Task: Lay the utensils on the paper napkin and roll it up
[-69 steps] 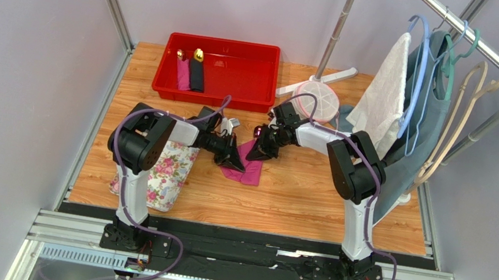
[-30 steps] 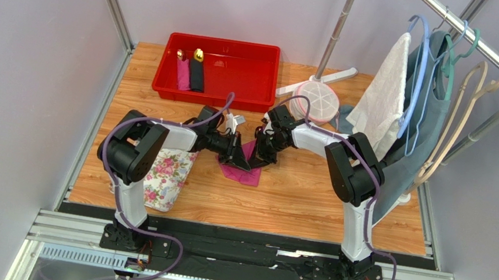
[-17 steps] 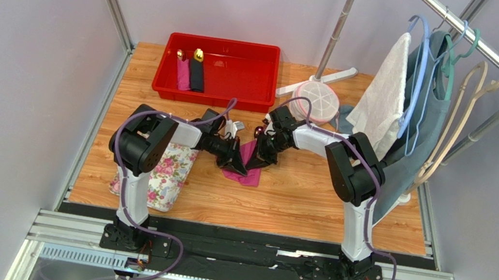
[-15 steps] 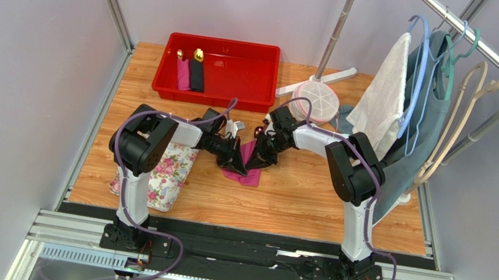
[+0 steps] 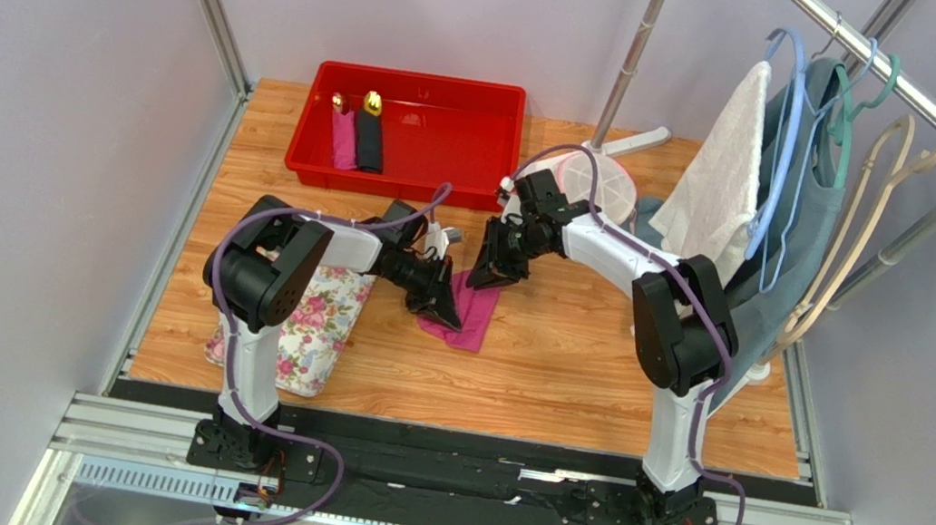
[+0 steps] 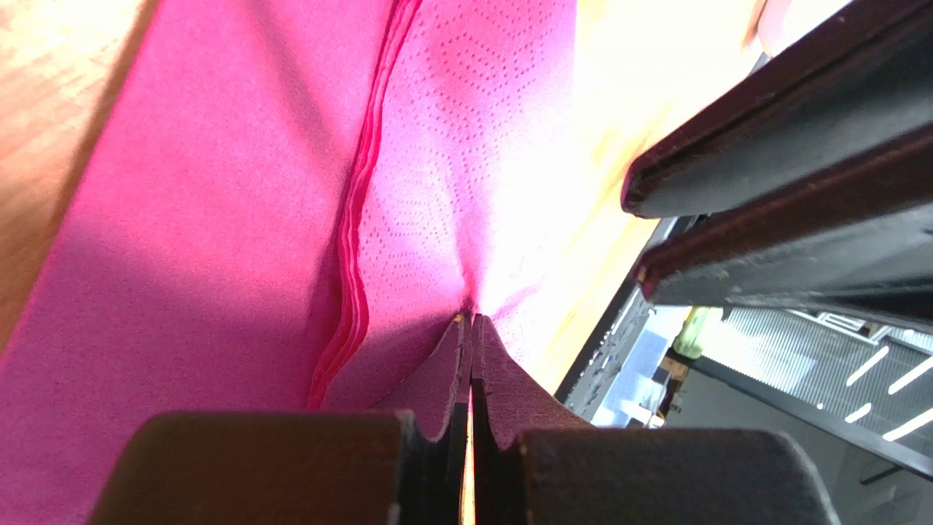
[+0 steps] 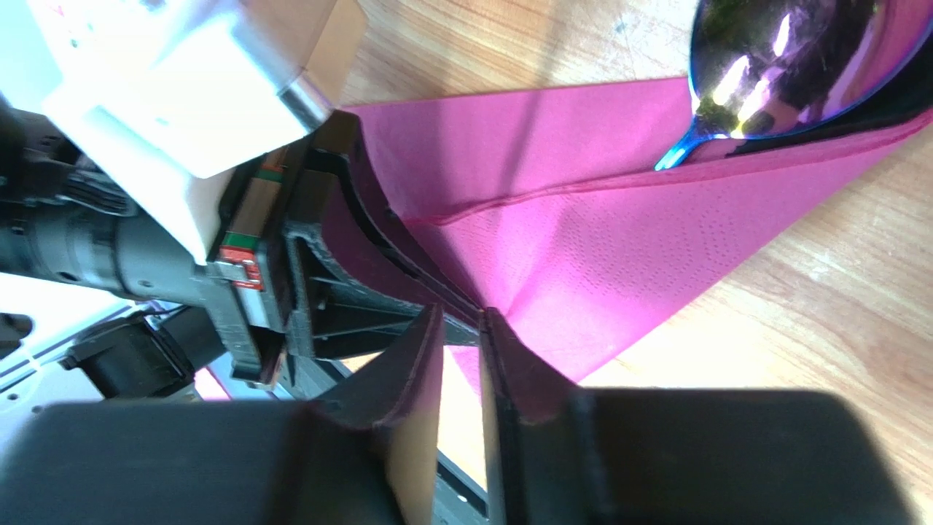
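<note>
The paper napkin (image 5: 469, 323) lies folded on the wooden table, magenta pink (image 7: 613, 235). A shiny purple-tinted spoon head (image 7: 783, 55) of the utensils pokes out of its fold; the handles are hidden. My left gripper (image 6: 471, 324) is shut, pinching a puckered edge of the napkin (image 6: 219, 241); from above it (image 5: 444, 301) sits at the napkin's left side. My right gripper (image 7: 460, 328) stands slightly open with nothing between its fingers, just off the napkin's edge and facing the left gripper. In the top view it (image 5: 482, 279) hovers at the napkin's far corner.
A red bin (image 5: 443, 184) at the back holds a pink roll (image 5: 344, 135) and a black roll (image 5: 369, 136) with gold cutlery. A floral cloth (image 5: 316, 324) lies by the left arm. A garment rack with a white towel (image 5: 720, 175) and hangers stands on the right.
The right gripper has opened, let go of the napkin and risen a little. The left gripper stays shut on the napkin's edge.
</note>
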Motion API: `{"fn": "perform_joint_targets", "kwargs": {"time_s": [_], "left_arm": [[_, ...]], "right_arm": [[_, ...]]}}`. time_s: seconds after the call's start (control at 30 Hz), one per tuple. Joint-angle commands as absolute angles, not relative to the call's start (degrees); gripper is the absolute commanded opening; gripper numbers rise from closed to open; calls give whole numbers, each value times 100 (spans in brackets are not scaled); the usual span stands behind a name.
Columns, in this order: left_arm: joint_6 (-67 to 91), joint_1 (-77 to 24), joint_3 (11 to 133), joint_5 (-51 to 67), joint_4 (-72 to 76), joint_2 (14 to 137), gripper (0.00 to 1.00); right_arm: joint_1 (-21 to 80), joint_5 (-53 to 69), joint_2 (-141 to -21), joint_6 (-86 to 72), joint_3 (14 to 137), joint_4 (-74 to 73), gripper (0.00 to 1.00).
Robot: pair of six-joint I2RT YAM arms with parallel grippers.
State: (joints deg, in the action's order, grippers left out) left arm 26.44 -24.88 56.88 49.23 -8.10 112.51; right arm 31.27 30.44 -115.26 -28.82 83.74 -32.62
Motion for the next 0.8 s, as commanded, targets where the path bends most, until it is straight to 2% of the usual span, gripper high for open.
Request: {"fn": "perform_joint_targets", "kwargs": {"time_s": [0.0, 0.5, 0.63, 0.77], "left_arm": [[2145, -2487, 5634, 4043, -1301, 11312, 0], [2206, -2435, 5493, 4271, -1064, 11102, 1], [2215, -2338, 5502, 4814, -958, 10610, 13], [2215, -2390, 5511, 5282, -817, 10117, 32]], "right_arm": [[3155, 2953, -11619, -2725, 8543, -3419, 18], [3155, 2725, -12497, -2505, 8525, -3050, 3], [3146, 2830, -12612, -2452, 8447, -3076, 2], [3155, 2892, -12577, -2470, 8262, -3032, 1]]}}
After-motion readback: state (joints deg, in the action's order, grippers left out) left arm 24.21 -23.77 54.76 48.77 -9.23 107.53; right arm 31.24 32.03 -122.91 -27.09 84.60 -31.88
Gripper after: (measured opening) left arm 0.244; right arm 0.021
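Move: My right hand hovers with its fingers slightly parted. The stretch of the napkin's folded edge I want is almost straight below, about 5 cm down and no more than 1 cm back. The spoon bowl lies some 7 cm ahead and 5 cm lower, and the knife blade about 6 cm ahead and 2 cm to the right. My left hand, shut at the near part of the fold, has that same stretch about 3 cm ahead of its fingertips. I lower my right hand almost straight down, about 5 cm, onto the folded napkin edge, closing its fingers on the way to pinch the layers just ahead of my left fingertips. My left hand holds the near part of the fold still until the right is down, then opens and comes free, rising 1 to 2 cm and easing about 1 cm left. ##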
